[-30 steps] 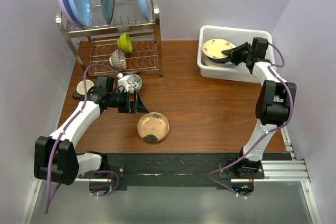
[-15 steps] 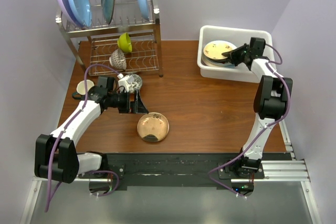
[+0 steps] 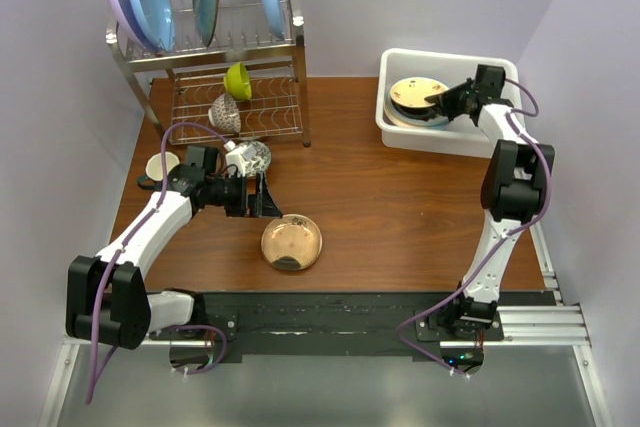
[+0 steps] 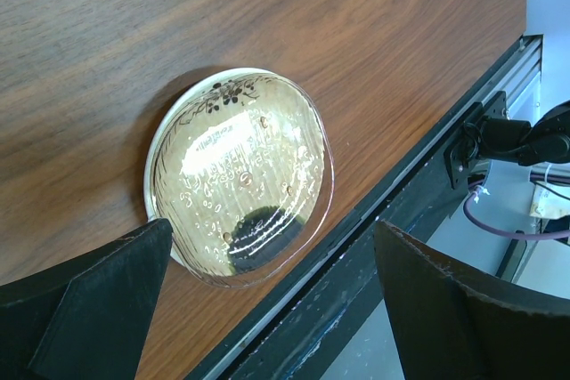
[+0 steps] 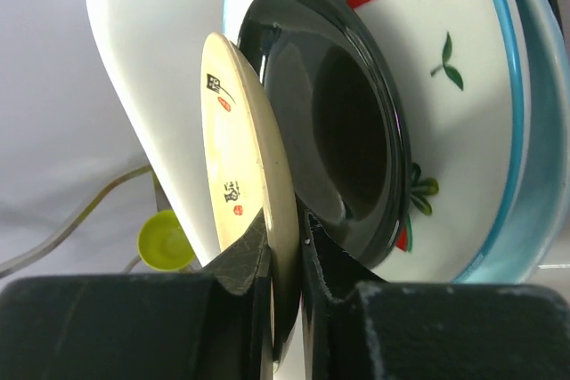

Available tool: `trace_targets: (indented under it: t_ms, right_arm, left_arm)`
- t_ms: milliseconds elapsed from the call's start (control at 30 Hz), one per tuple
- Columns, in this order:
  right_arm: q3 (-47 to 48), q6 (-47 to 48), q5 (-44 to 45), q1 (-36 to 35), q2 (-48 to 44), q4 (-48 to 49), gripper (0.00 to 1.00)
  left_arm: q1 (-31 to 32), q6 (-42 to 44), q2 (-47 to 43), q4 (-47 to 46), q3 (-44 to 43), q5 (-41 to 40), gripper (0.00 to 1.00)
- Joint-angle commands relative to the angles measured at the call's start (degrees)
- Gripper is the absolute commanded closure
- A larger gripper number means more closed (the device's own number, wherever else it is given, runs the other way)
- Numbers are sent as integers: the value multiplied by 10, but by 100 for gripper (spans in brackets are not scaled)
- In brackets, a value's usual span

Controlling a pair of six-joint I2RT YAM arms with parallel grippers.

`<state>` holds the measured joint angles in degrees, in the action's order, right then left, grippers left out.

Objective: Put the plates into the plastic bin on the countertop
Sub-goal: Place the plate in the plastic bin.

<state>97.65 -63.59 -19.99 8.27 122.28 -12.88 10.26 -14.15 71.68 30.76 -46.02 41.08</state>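
The white plastic bin (image 3: 450,59) stands at the back right of the wood countertop (image 3: 400,197). My right gripper (image 3: 457,101) is inside it, shut on the rim of a cream plate (image 5: 245,184). It holds that plate slightly tilted over a glossy black plate (image 5: 343,122), which lies on a white plate with red spots and a teal rim (image 5: 445,68). A gold-tan plate (image 3: 292,242) lies flat near the front edge and shows in the left wrist view (image 4: 239,189). My left gripper (image 3: 262,197) is open and empty, just behind and left of it.
A two-tier steel wire rack (image 3: 235,57) at the back left holds large blue and lilac plates, a lime-green bowl (image 3: 238,80) and patterned dishes. A small cup (image 3: 160,165) and a patterned bowl (image 3: 255,155) sit beside my left arm. A black rail (image 3: 330,312) runs along the front edge.
My right gripper has moved a little further back in the bin. The cream plate is still held slightly tilted over the black plate. The left arm has not moved.
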Motion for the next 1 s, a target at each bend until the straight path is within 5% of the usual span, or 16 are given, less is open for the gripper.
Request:
trace_targets:
  t_ms: [0, 300, 567, 967]
  right_arm:
    - [55, -7, 13, 2, 12, -14, 85]
    - [102, -10, 1, -3, 41, -40, 80]
    - [81, 13, 3, -9, 28, -51, 45]
    - [36, 34, -24, -8, -25, -67, 17]
  left_arm:
    - [0, 8, 1, -10, -2, 8, 0]
    - [0, 7, 3, -9, -4, 8, 0]
    - [0, 7, 3, -10, 0, 8, 0]
    - [0, 5, -6, -16, 13, 12, 0]
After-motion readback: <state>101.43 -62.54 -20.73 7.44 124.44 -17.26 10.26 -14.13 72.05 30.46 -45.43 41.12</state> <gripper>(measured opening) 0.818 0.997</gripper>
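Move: My right hand still pinches the rim of the floral plate inside the plastic bin. The black plate where it belongs has its middle about 3 cm ahead, 5 cm to the left and 3 cm below. The larger watermelon plate lies right under the black one, some 5 cm below my hand; the bin's middle is about 4 cm to my right and 1 cm ahead. From my idle left hand the black plate is roughly 33 cm ahead, 39 cm to the right and slightly lower. With my right hand I ease the floral plate about 2 cm forward over the black plate, then spread my fingers from nearly shut to wide to let go of its rim. As they open, the hand draws back by nearly as much, drifting 1 cm left and sinking slightly, and ends low beside the stack. ##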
